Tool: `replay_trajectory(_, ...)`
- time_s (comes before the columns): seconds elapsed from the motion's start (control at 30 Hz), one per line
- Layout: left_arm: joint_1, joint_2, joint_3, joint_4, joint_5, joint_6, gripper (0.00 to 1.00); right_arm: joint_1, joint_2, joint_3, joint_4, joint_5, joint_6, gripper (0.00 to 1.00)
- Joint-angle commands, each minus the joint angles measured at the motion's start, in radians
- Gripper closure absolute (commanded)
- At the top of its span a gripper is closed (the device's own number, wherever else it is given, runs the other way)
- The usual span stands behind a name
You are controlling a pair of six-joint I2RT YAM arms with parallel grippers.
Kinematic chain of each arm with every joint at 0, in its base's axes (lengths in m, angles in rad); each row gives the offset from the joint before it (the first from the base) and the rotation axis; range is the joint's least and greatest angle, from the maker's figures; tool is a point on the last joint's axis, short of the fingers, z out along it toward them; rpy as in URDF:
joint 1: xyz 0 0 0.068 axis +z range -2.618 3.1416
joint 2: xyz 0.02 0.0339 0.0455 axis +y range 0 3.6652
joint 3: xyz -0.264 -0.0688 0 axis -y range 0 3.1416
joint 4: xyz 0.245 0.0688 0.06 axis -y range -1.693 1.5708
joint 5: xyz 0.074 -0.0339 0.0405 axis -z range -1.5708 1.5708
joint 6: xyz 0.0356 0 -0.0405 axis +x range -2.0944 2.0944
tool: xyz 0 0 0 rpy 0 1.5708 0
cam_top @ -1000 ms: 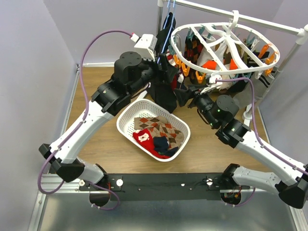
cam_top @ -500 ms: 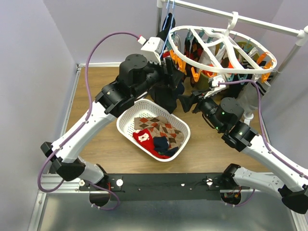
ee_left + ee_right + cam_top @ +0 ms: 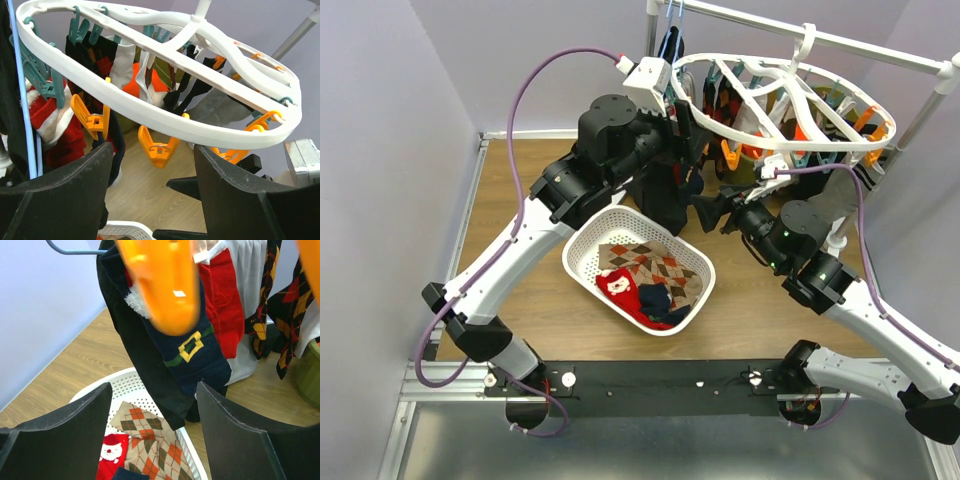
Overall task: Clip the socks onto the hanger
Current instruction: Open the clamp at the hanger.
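The white oval hanger hangs from the rail, with several socks clipped under it: argyle, red and navy ones. My left gripper stands open at the ring's near-left rim, nothing between its fingers; an empty orange clip dangles just above the gap. My right gripper is open and empty, lower, beside a hanging navy sock held by an orange clip. More socks lie in the basket: argyle, red, navy.
The white perforated basket sits on the wooden floor between the arms. A large black garment on a thin blue hanger hangs left of the ring. The metal rail and its right post bound the back.
My left arm has risen and swung right, bringing its gripper up to the ring's rim. The right gripper drew back slightly, then held still. The hanger swayed a little.
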Motion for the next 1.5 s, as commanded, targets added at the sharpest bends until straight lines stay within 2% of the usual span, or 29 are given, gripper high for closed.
replay_trajectory(0.0,-0.004,0.039,0.043,0.02,0.029,0.019,0.26,-0.007,-0.011,0.029,-0.026,-0.014,-0.015,0.24)
replay_trajectory(0.43,-0.004,0.067,0.044,0.075,0.058,0.042,0.34,-0.007,-0.021,0.013,-0.024,-0.028,0.008,0.24)
replay_trajectory(0.8,-0.004,0.07,0.015,0.136,0.03,0.052,0.35,-0.007,-0.012,-0.003,-0.018,-0.056,0.028,0.23)
replay_trajectory(0.87,-0.004,0.068,0.007,0.152,0.026,0.053,0.4,-0.007,-0.012,-0.009,-0.015,-0.06,0.033,0.24)
replay_trajectory(0.9,-0.004,0.068,0.0,0.156,0.026,0.053,0.47,-0.008,-0.012,-0.01,-0.015,-0.06,0.035,0.23)
replay_trajectory(1.17,-0.004,0.057,-0.037,0.193,0.023,0.064,0.64,-0.007,-0.012,-0.032,-0.018,-0.074,0.048,0.23)
replay_trajectory(1.2,-0.004,0.059,-0.04,0.193,0.024,0.065,0.7,-0.007,-0.011,-0.035,-0.021,-0.079,0.048,0.23)
replay_trajectory(1.47,-0.004,0.047,-0.12,0.219,0.037,0.061,0.84,-0.007,0.043,-0.052,-0.089,-0.204,0.032,0.24)
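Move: The orange clamp on the near rim of the hanger is right in front of the left hand's open fingers, about 3 cm ahead and 3 cm to its right, at fingertip height. The next orange clamp, with the navy sock under it, is some 7 cm ahead, 1 cm left and 2 cm up; the one on the other side is about 1 cm ahead and 7 cm right, level. From the right hand the target clamp is roughly 6 cm straight ahead and 12 cm up; the basket's middle is 6 cm ahead, 10 cm left, 31 cm down. The left hand eases right and forward by about 4 cm onto the middle orange clamp, dipping, rising and dipping again by 1 to 2 cm as its fingers tip up slightly, and shuts from wide open to about a third, where they stop with the clamp's spread upper legs pinched between them. The right hand, empty and still open, barely stirs at first, then sinks about 2 cm and shifts some 1.5 cm left towards the basket. ##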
